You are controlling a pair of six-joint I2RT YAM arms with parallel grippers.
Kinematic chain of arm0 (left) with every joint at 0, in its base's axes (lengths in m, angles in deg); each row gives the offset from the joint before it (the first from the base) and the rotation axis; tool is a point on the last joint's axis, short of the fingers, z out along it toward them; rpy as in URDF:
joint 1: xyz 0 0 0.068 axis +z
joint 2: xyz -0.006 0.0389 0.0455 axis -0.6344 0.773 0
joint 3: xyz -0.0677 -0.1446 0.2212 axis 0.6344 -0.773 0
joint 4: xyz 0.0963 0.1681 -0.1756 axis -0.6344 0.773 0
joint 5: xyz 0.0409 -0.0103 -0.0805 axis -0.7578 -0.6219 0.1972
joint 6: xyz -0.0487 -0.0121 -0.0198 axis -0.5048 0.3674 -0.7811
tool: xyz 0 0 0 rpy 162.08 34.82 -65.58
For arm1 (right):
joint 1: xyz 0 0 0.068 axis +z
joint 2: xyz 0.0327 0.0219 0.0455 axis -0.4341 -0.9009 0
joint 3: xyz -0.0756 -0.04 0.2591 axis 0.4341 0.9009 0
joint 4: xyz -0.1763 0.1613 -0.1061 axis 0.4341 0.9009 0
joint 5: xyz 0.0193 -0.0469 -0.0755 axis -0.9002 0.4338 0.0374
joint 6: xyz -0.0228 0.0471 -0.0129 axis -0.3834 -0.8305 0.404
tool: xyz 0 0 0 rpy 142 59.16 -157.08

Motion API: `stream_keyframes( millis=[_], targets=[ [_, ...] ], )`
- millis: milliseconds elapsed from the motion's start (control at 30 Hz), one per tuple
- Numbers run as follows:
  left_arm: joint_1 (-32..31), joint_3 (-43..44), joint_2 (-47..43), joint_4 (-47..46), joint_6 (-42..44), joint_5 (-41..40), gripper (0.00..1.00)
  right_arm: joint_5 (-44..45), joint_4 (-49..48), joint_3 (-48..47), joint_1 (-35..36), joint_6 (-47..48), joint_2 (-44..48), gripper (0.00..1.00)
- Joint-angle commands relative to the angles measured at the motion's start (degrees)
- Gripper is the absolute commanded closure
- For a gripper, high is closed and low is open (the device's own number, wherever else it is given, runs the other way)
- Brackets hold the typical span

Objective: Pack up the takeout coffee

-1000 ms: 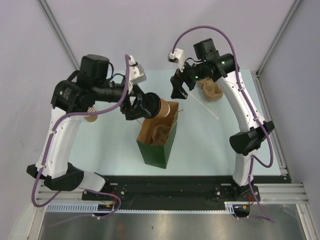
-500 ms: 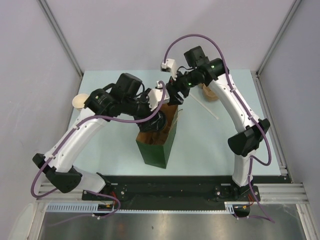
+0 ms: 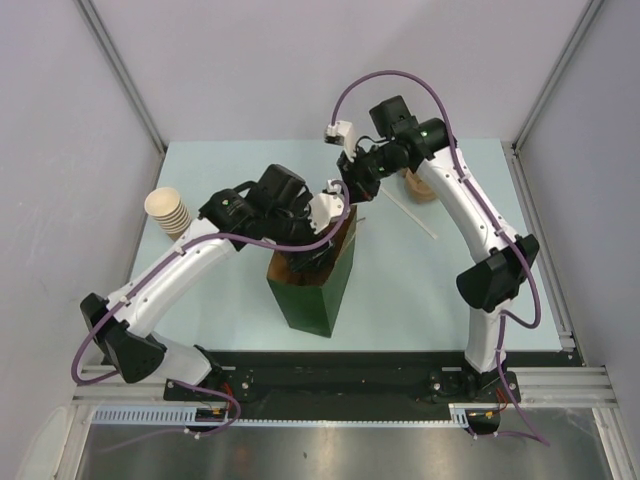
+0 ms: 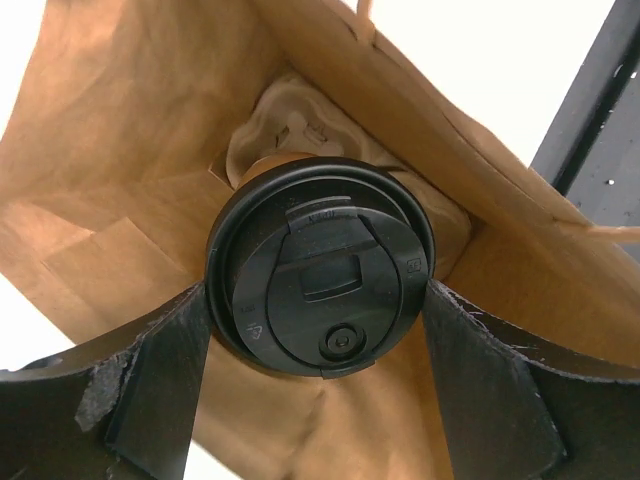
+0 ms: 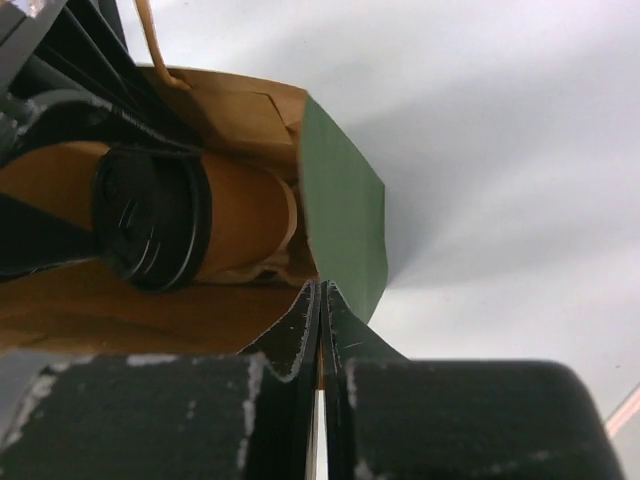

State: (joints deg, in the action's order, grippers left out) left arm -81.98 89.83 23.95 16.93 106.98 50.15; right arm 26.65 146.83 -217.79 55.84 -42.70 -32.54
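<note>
The takeout coffee [image 4: 320, 290], a brown paper cup with a black lid, hangs inside the green paper bag [image 3: 305, 300]. My left gripper [image 4: 320, 300] is shut on it, one finger pressed against each side of the lid. From above, the left gripper [image 3: 315, 245] reaches down into the bag's mouth and hides the cup. The right wrist view shows the cup [image 5: 245, 210] hanging within the bag's brown interior. My right gripper [image 5: 320, 295] is shut on the bag's far rim [image 5: 345, 200], with the thin paper wall pinched between its fingers.
A pale pulp cup carrier [image 4: 290, 110] sits at the bottom of the bag beneath the cup. A stack of lidless pale cups [image 3: 168, 210] stands at the left. Another brown carrier [image 3: 420, 185] and a thin white stick [image 3: 410, 215] lie at the back right.
My left arm has swung right and lowered the coffee into the bag. My right gripper moved left to the bag's rim and shut on it.
</note>
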Motion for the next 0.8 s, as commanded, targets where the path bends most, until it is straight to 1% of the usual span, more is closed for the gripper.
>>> stream_keyframes(
  millis=[0, 200, 367, 533, 633, 700, 733, 767],
  targets=[
    [-0.28, -1.69, -0.81, -3.55, -2.48, -1.55, 1.00, -3.99, 0.49, 2.31, -1.98, -2.12, 1.42, 1.00],
    [1.47, -0.82, -0.20, -4.00, -2.22, -0.76, 1.00, -6.63, 0.40, 10.04, -2.69, -1.15, 7.13, 1.00],
    [2.80, -0.46, -0.55, -3.65, -0.82, 0.38, 1.00, -8.83, 2.77, 13.48, -2.25, -0.01, 11.61, 1.00],
    [3.15, -3.00, -2.04, -3.91, -0.29, 0.74, 1.00, -13.05, 6.46, 17.51, 0.47, -1.06, 16.27, 1.00],
    [3.23, -4.41, -3.01, -4.44, -0.11, 0.65, 1.00, -15.07, 6.90, 19.19, -0.04, -3.35, 17.24, 1.00],
    [3.24, -5.03, -3.45, -4.70, -0.29, 1.00, 1.00, -15.77, 7.17, 18.33, -1.62, -3.61, 16.72, 0.71],
    [3.24, -5.73, -3.62, -4.87, -0.37, 1.09, 1.00, -16.12, 6.82, 17.45, -2.76, -4.40, 15.67, 0.46],
    [3.24, -6.17, -3.80, -5.05, -0.46, 1.35, 1.00, -16.48, 6.30, 14.66, -5.30, -5.19, 14.88, 0.36]
  ],
)
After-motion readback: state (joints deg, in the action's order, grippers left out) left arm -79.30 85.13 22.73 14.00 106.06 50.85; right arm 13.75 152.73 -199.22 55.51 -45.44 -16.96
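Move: My left hand holds the lidded coffee cup in the paper bag's mouth, with the bag's middle straight under it, some 13 cm down, and the cardboard holder inside about 4 cm ahead and 20 cm below. My right fingers are already shut on the bag's far right rim corner; from them the bag's middle lies about 10 cm back, 8 cm left and 16 cm down, and the white straw roughly 8 cm ahead, 13 cm right, 28 cm below. Keeping the rim corner pinched, I ease my right hand a little right and down, then pull it back quickly, about 11 cm in all, along the cup's right side so the bag swings around the cup, its fingers tipping some 15 degrees more downward. Only at the end do they part halfway to free the rim. My left hand keeps its grip on the cup, sinking 1 to 2 cm. ##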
